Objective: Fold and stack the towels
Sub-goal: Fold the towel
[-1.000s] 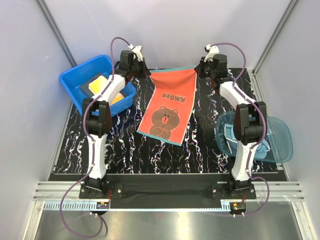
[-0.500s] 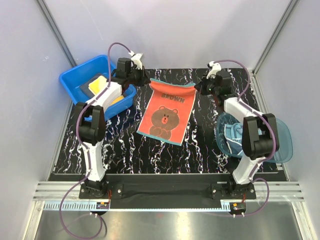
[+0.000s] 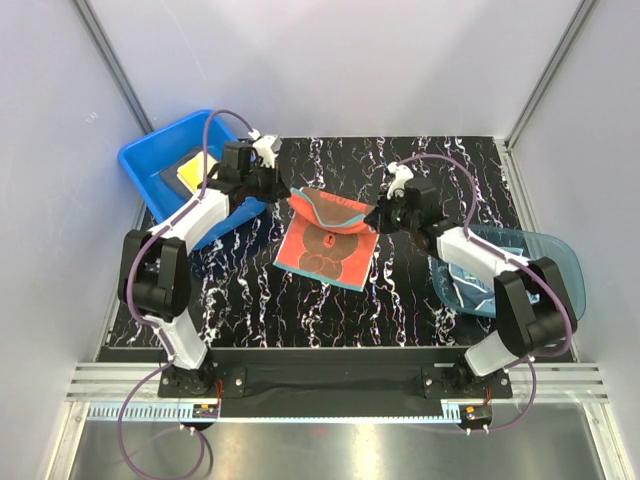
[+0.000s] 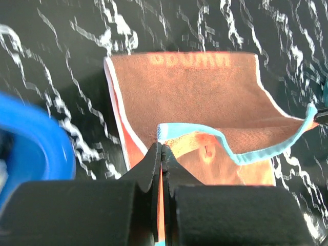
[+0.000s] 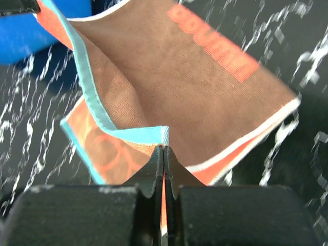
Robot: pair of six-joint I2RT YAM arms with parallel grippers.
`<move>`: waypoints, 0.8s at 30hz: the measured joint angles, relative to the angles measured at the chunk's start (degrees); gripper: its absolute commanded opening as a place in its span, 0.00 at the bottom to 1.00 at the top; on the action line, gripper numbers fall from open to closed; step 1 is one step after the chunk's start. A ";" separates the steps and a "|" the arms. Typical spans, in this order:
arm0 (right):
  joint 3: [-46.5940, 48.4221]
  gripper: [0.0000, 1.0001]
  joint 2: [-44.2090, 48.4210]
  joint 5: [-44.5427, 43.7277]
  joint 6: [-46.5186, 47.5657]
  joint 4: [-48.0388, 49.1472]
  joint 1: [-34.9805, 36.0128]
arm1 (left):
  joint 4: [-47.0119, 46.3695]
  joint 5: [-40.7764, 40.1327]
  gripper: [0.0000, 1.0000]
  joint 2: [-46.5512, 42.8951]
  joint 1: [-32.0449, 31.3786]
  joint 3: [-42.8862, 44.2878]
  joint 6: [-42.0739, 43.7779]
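The brown towel (image 3: 328, 232) with the bear print and teal trim lies mid-table, its far edge lifted and curled toward the near end. My left gripper (image 3: 292, 192) is shut on that edge's left corner and my right gripper (image 3: 377, 219) is shut on its right corner. In the left wrist view the left gripper (image 4: 162, 148) pinches the teal-edged corner over the brown towel (image 4: 205, 92). In the right wrist view the right gripper (image 5: 164, 149) pinches the other corner of the brown towel (image 5: 195, 87). A yellow towel (image 3: 194, 167) sits in the blue tub and a light blue towel (image 3: 470, 270) lies in the teal bowl.
The blue plastic tub (image 3: 160, 150) stands at the back left, just beside the left arm. The translucent teal bowl (image 3: 555, 285) sits at the right edge under the right arm. The black marbled table (image 3: 240, 290) ends at a metal rail near the arm bases.
Both grippers have carried the towel's far edge from the back of the table toward the near side, so the raised half now curls over the bear print.
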State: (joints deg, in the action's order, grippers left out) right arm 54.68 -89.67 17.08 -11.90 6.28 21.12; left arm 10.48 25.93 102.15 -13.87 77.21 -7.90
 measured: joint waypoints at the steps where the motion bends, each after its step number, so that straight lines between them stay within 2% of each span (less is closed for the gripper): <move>1: -1.07 0.00 1.03 -0.26 -0.22 -0.48 0.46 | 0.35 -0.02 0.00 -1.07 -0.02 -1.42 0.09; 11: -9.46 0.00 9.55 -2.43 -3.19 -4.17 1.14 | 4.02 -2.56 0.00 -7.02 -2.19 -9.31 2.08; 13: -10.82 0.00 9.57 -2.27 -4.24 -4.74 1.49 | 4.24 -3.52 0.06 -7.80 -2.71 -11.47 2.08; 16: -12.66 0.08 9.57 -0.83 -6.12 -6.05 2.38 | 4.61 -4.98 0.07 -8.07 -3.26 -13.90 2.01; 17: -13.03 0.11 9.57 -0.46 -6.62 -6.36 2.86 | 5.03 -5.51 0.14 -8.07 -3.52 -14.43 1.97; 18: -13.18 0.19 9.57 -0.09 -7.10 -6.93 3.34 | 5.75 -6.29 0.19 -8.07 -3.80 -14.84 1.99; 20: -13.22 0.25 9.55 0.44 -7.89 -8.35 4.09 | 7.37 -8.66 0.23 -8.13 -4.42 -15.13 1.51; 21: -13.22 0.32 9.57 0.63 -8.20 -9.33 4.37 | 8.33 -10.47 0.28 -8.26 -4.90 -15.13 1.29; 23: -13.22 0.37 9.57 0.98 -8.98 -11.63 4.55 | 10.51 -14.56 0.41 -9.25 -5.99 -15.13 0.63; 24: -13.22 0.38 9.57 1.01 -9.14 -12.61 4.59 | 11.63 -16.55 0.41 -10.08 -6.45 -15.13 0.09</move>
State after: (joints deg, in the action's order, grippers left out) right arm 41.45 -80.09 18.09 -21.04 -6.33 25.71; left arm 22.11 9.39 92.07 -20.32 62.08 -7.81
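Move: Both my hands still hold the corners of the towel's upper turquoise hem. The near-left corner of the layer on the table, where my left hand's corner goes, is about 13 cm back, 4 cm left and 11 cm below that hand; the near-right corner is some 13 cm back, 1 cm left and 10 cm below my right hand. The blue bin's middle is about 20 cm left and 5 cm ahead of my left hand, the teal basket's some 28 cm right and 10 cm back from my right. I draw both held corners back together over the lower layer towards its near hem, some 10 cm, sinking more steeply halfway to end about 6–7 cm lower. My fingertips tip further down, the right hand's by some 20 degrees, and late on both grippers open about a third and let the hem corners go, the left hand edging slightly left. ##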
